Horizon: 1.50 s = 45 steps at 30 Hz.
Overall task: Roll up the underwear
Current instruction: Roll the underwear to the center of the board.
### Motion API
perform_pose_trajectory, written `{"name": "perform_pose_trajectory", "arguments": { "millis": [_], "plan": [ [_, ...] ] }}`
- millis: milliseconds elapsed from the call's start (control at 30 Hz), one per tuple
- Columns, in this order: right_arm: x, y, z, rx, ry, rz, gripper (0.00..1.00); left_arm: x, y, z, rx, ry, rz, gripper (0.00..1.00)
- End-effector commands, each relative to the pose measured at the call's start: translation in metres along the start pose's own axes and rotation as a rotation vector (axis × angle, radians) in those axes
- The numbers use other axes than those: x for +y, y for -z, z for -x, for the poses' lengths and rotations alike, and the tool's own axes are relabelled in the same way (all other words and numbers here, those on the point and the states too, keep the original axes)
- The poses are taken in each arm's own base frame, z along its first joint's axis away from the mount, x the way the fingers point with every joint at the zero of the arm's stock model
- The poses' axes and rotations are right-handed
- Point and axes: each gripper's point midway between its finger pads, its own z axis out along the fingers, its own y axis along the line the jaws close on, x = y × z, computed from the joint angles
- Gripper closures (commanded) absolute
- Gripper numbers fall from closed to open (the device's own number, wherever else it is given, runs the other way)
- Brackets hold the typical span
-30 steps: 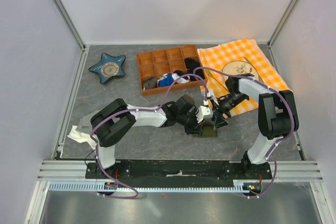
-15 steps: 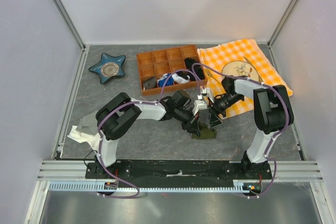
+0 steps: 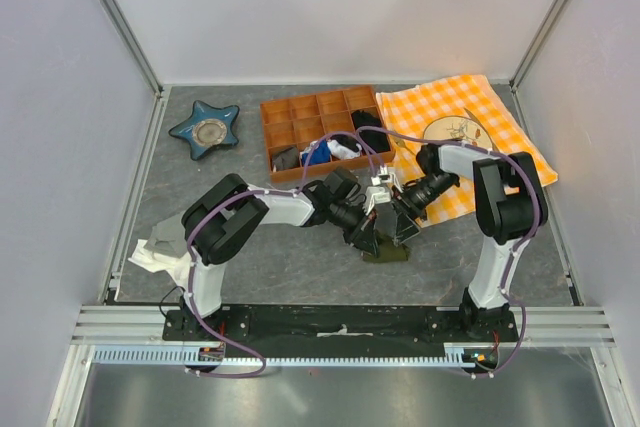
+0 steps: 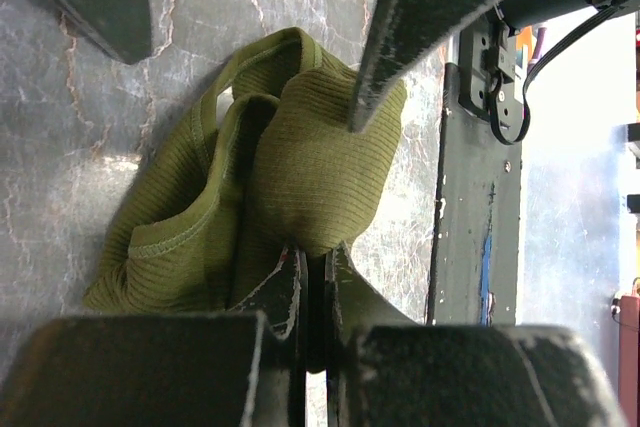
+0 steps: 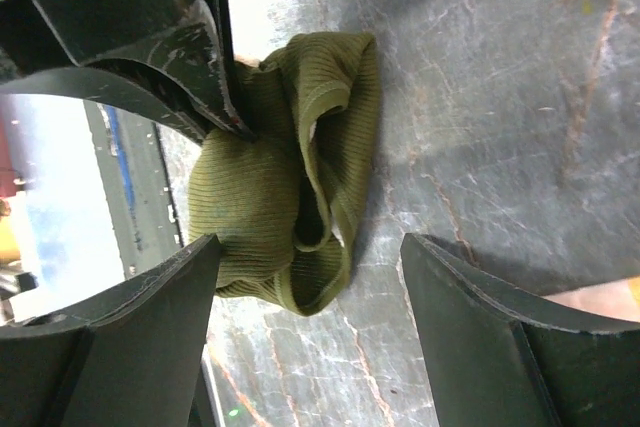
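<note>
The underwear is a bunched olive-green ribbed bundle lying on the grey table between both arms. My left gripper is shut, its fingertips pinching a fold at the bundle's near edge. The cloth bulges out just past those tips. My right gripper is open, its fingers wide apart on either side of the bundle. One of its fingers touches the rounded side of the underwear; the other stands apart from it. No waistband shows.
A brown compartment tray with small black, blue and white garments stands behind the grippers. An orange checked cloth with a plate lies at the back right. A blue star dish is at the back left, a pale crumpled cloth at the left edge.
My right gripper has opened wider around the bundle. Both grippers have shifted slightly left and back, and the left stays shut on the cloth.
</note>
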Motion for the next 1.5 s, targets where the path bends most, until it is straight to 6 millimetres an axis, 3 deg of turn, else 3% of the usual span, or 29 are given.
{"name": "perform_pose_trajectory", "arguments": {
  "millis": [0, 133, 367, 500, 1033, 1233, 1267, 1333, 1467],
  "plan": [
    [0.041, -0.024, 0.004, 0.053, 0.05, 0.183, 0.18, 0.041, -0.006, -0.042, 0.094, 0.266, 0.2, 0.98],
    [0.046, -0.025, 0.006, 0.047, 0.017, 0.22, 0.17, 0.043, -0.005, -0.045, 0.098, 0.273, 0.209, 0.98],
    [0.034, -0.036, -0.018, 0.142, -0.028, 0.156, 0.18, 0.046, -0.006, -0.043, 0.077, 0.268, 0.224, 0.98],
    [0.037, -0.047, -0.023, 0.203, -0.013, 0.151, 0.19, 0.048, -0.005, -0.039, 0.065, 0.269, 0.242, 0.98],
    [0.038, -0.055, -0.029, 0.241, -0.037, 0.197, 0.76, 0.054, 0.005, -0.03, -0.011, 0.267, 0.327, 0.95],
    [0.041, -0.054, -0.027, 0.233, -0.027, 0.219, 0.8, 0.05, 0.015, -0.021, -0.082, 0.235, 0.363, 0.73],
    [0.041, -0.054, -0.026, 0.227, -0.024, 0.221, 0.8, 0.051, 0.017, -0.019, -0.091, 0.232, 0.375, 0.59],
    [0.042, -0.054, -0.024, 0.221, -0.016, 0.221, 0.8, 0.047, 0.021, -0.015, -0.113, 0.218, 0.376, 0.49],
    [0.043, -0.053, -0.021, 0.2, -0.011, 0.222, 0.8, 0.043, 0.03, -0.006, -0.163, 0.202, 0.396, 0.42]
  ]
}}
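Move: The underwear is bunched under both hands. Its middle lies about 4 cm to the right of the left hand, level with it and a centimetre lower; the left fingers already pinch it. From the open right hand that middle is roughly 4 cm to the left, 2 cm back and a little below. The sorter box lies some 27 cm ahead and 10 cm to the left of the left hand, and the checked cloth about 20 cm ahead and 15 cm to the right of the right hand. The underwear passes from one grip to the other: the right hand comes back and to the left over its right part, about 5 cm in all, tips its fingers some 15 degrees towards the base and closes them on the fabric. Only then does the left hand, easing left and back a couple of centimetres and turning slightly counter-clockwise, open and release its pinch. ##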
